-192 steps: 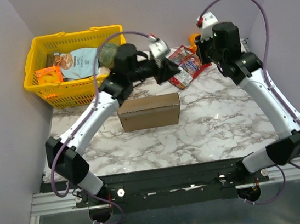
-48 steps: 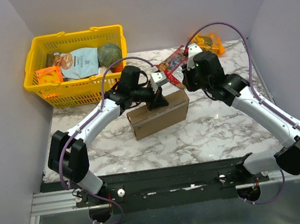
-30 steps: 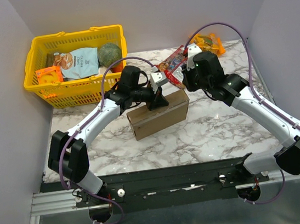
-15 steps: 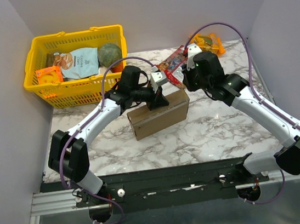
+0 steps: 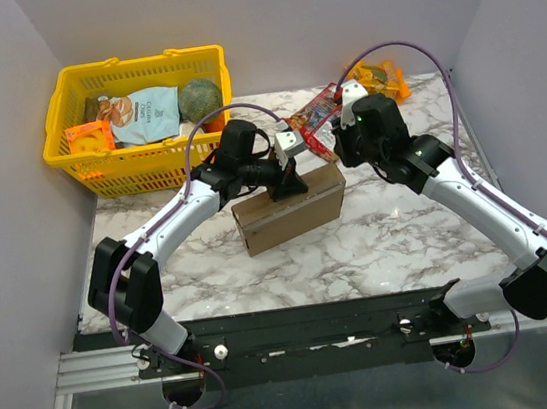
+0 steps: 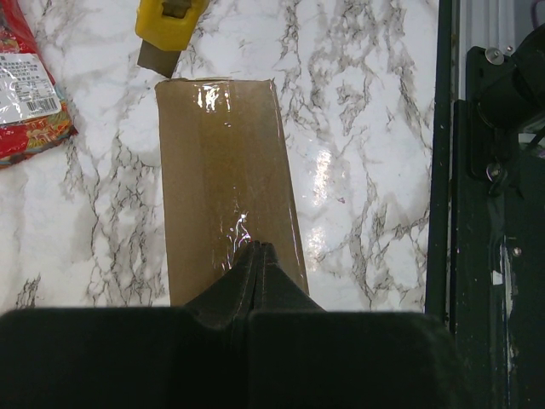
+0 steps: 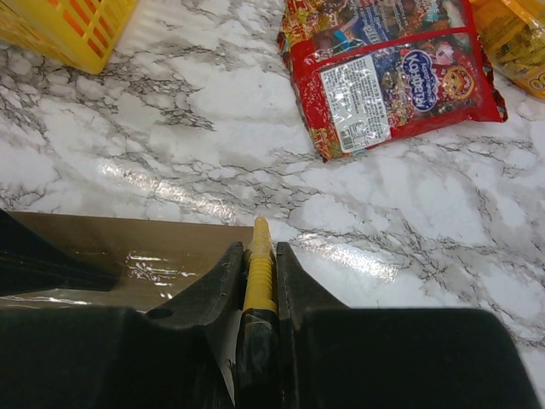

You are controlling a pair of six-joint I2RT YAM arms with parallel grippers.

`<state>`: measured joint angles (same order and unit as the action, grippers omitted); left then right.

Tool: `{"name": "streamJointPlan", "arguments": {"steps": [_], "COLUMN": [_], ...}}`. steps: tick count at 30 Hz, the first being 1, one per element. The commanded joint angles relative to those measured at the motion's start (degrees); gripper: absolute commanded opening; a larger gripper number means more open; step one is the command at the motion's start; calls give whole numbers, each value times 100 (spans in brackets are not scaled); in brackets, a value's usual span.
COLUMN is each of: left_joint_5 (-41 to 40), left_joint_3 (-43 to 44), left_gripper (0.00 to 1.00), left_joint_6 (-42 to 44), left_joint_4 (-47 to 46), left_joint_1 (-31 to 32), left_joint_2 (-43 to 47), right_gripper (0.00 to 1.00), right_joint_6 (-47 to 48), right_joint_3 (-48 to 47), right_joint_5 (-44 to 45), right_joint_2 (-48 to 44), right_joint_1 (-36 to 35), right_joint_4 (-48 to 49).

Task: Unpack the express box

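The express box (image 5: 289, 210) is a plain brown cardboard box with glossy tape along its top, lying slightly askew in the middle of the marble table. My left gripper (image 5: 287, 184) is shut, its tips (image 6: 258, 247) resting on the taped top (image 6: 221, 170). My right gripper (image 5: 335, 154) is shut on a yellow cutter (image 7: 260, 256), whose tip sits at the box's far right end (image 7: 128, 256). From the left wrist view, the cutter's yellow head (image 6: 170, 21) shows just past the box's far edge.
A yellow plastic basket (image 5: 137, 162) with snack bags and a green round item stands at the back left. A red snack pack (image 5: 314, 110) (image 7: 392, 77) lies just behind the box. An orange pack (image 5: 378, 78) sits at the back right.
Since the earliest frame both arms have come down onto the box, which has turned slightly and shifted. Over the last second nothing has visibly moved.
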<state>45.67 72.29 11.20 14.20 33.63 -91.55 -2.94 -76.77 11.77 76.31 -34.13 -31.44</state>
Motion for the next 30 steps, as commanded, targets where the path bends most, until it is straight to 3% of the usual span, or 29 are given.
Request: {"name": "streamJointPlan", "arguments": {"steps": [1,14,23,30], "left_joint_5": [-313,-383,-427,-463], "left_joint_3": [-154,-172,-198,-163], "left_gripper": [0,0,0,0], "left_joint_6": [14,-39,-144,-153], "left_joint_4": [470,461,417,373], "left_joint_1": [47,47,65,100], "left_joint_2": [-337,-364,-434,-495], "right_gripper": [0,0,0,0], "right_joint_6": [-5,-189,-155,-101], "right_joint_3": [39,154,-565,-945], "right_joint_5": [-25,-412,-948,-1142], "right_joint_2": [-82,-169,-170,164], "right_joint_1": [-24,-23,-32,-32], "right_joint_4": [-116,-809,-2312,-2490]}}
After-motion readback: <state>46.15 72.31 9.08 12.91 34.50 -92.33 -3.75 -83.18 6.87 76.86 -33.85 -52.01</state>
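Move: The right hand holds the yellow cutter. The top edge of the box's right end lies about 2 cm back from this hand, 3 cm left and 5 cm below. From the hand, the red snack bag is 14 cm ahead and 1 cm left, and the orange bag 23 cm ahead and 11 cm right, both some 16 cm lower. From the left hand, shut on the box's top, that end edge is 12 cm right, 3 cm ahead and 1 cm lower. The right hand draws the cutter back 5 cm and slightly down, tipping steeper, its blade reaching the box's right end. ##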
